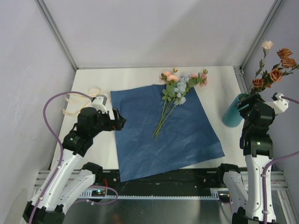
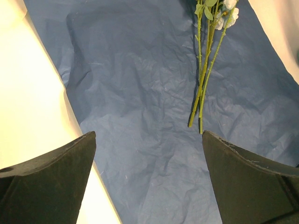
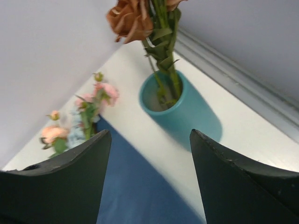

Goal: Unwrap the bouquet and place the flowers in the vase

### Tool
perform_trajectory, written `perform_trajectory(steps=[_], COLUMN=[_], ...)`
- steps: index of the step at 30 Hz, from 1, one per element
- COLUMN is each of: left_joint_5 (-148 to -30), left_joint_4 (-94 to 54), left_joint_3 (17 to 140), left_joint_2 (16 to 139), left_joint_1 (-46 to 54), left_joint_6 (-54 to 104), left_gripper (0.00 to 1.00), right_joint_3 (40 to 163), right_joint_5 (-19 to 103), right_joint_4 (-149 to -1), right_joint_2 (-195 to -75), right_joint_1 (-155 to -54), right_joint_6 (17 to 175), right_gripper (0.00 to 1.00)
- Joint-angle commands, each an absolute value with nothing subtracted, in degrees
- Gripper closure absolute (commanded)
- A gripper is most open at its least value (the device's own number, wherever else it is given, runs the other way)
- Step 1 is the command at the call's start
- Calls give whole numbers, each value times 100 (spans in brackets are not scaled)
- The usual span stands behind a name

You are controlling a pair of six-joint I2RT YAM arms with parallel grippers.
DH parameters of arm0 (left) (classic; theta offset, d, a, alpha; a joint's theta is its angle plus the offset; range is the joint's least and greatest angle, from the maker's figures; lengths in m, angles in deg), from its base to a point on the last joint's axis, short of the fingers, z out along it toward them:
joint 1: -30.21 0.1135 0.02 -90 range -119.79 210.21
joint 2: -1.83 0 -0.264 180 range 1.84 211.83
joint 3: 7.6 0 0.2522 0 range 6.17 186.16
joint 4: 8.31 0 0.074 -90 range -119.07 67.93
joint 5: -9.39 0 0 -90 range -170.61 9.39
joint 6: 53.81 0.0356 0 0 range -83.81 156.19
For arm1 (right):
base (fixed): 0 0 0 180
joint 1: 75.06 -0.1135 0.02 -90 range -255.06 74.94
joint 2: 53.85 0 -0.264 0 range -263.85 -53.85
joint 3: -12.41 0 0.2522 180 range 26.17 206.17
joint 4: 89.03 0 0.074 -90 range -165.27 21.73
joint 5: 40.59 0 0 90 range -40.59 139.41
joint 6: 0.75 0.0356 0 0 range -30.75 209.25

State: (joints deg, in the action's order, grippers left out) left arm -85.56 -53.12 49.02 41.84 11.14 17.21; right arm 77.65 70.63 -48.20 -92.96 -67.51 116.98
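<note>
The bouquet lies unwrapped: its blue paper (image 1: pixel 163 135) is spread flat mid-table. On the paper's far part rest pink, peach and pale-blue flowers (image 1: pixel 180 86), their green stems (image 2: pixel 202 88) pointing toward me. The teal vase (image 1: pixel 232 115) stands at the right and holds orange-brown flowers (image 1: pixel 275 72); their stems (image 3: pixel 163 56) go down into the vase (image 3: pixel 187 112). My left gripper (image 1: pixel 119 123) hovers open over the paper's left edge (image 2: pixel 149 135), empty. Beside the vase, my right gripper (image 1: pixel 244 106) is open with nothing between its fingers (image 3: pixel 150 131).
A loose cream ribbon (image 1: pixel 79 102) lies at the left behind the left arm. White walls enclose the table, with a metal corner post (image 1: pixel 254 42) close behind the vase. A metal rail (image 1: pixel 163 186) runs along the near edge.
</note>
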Motion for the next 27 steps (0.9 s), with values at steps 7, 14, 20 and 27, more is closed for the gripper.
perform_trajectory(steps=[7, 14, 20, 27], left_joint_5=[-8658, -8674, -8676, -8696], left_joint_4=[-5252, -5252, -5251, -5248], left_joint_3=[4879, 4877, 4879, 4879], left_joint_2=[4122, 4147, 4161, 4153], left_joint_1=[1150, 1153, 1152, 1157], left_joint_6=[1826, 1827, 1826, 1826], left_gripper=[0, 0, 0, 0], right_joint_3=[7426, 6581, 6116, 6098], right_joint_5=[5686, 6424, 6198, 5791], right_joint_4=[-5481, -6761, -8676, -10888], right_joint_2=[-8956, -9700, -11126, -13318], right_joint_1=[-7624, -9537, -10522, -10679], right_joint_6=[13193, 13638, 13755, 13864], right_gripper=[32, 35, 38, 49])
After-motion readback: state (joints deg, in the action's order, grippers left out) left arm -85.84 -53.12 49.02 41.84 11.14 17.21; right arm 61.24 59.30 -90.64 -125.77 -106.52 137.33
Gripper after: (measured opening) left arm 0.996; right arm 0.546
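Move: The stems of the flowers still lying there are about 18 cm ahead of my empty right hand, 33 cm to its left and 28 cm below. Their blossoms lie some 33 cm ahead and 23 cm left, and the blue wrapping's middle about 9 cm ahead and 36 cm left. The vase, roses already in it, is 11 cm ahead, 4 cm right and 20 cm lower. From my left hand the stems are about 20 cm ahead, 24 cm right. Leaving the filled vase, I lift my right hand a touch, then sweep it some 29 cm left towards the stems on the wrapping, sinking about 15 cm overall and reaching a little forward late on. As it goes I turn it roughly 45 degrees counter-clockwise, roll its left side up and draw the open fingers partly together, touching nothing yet. ##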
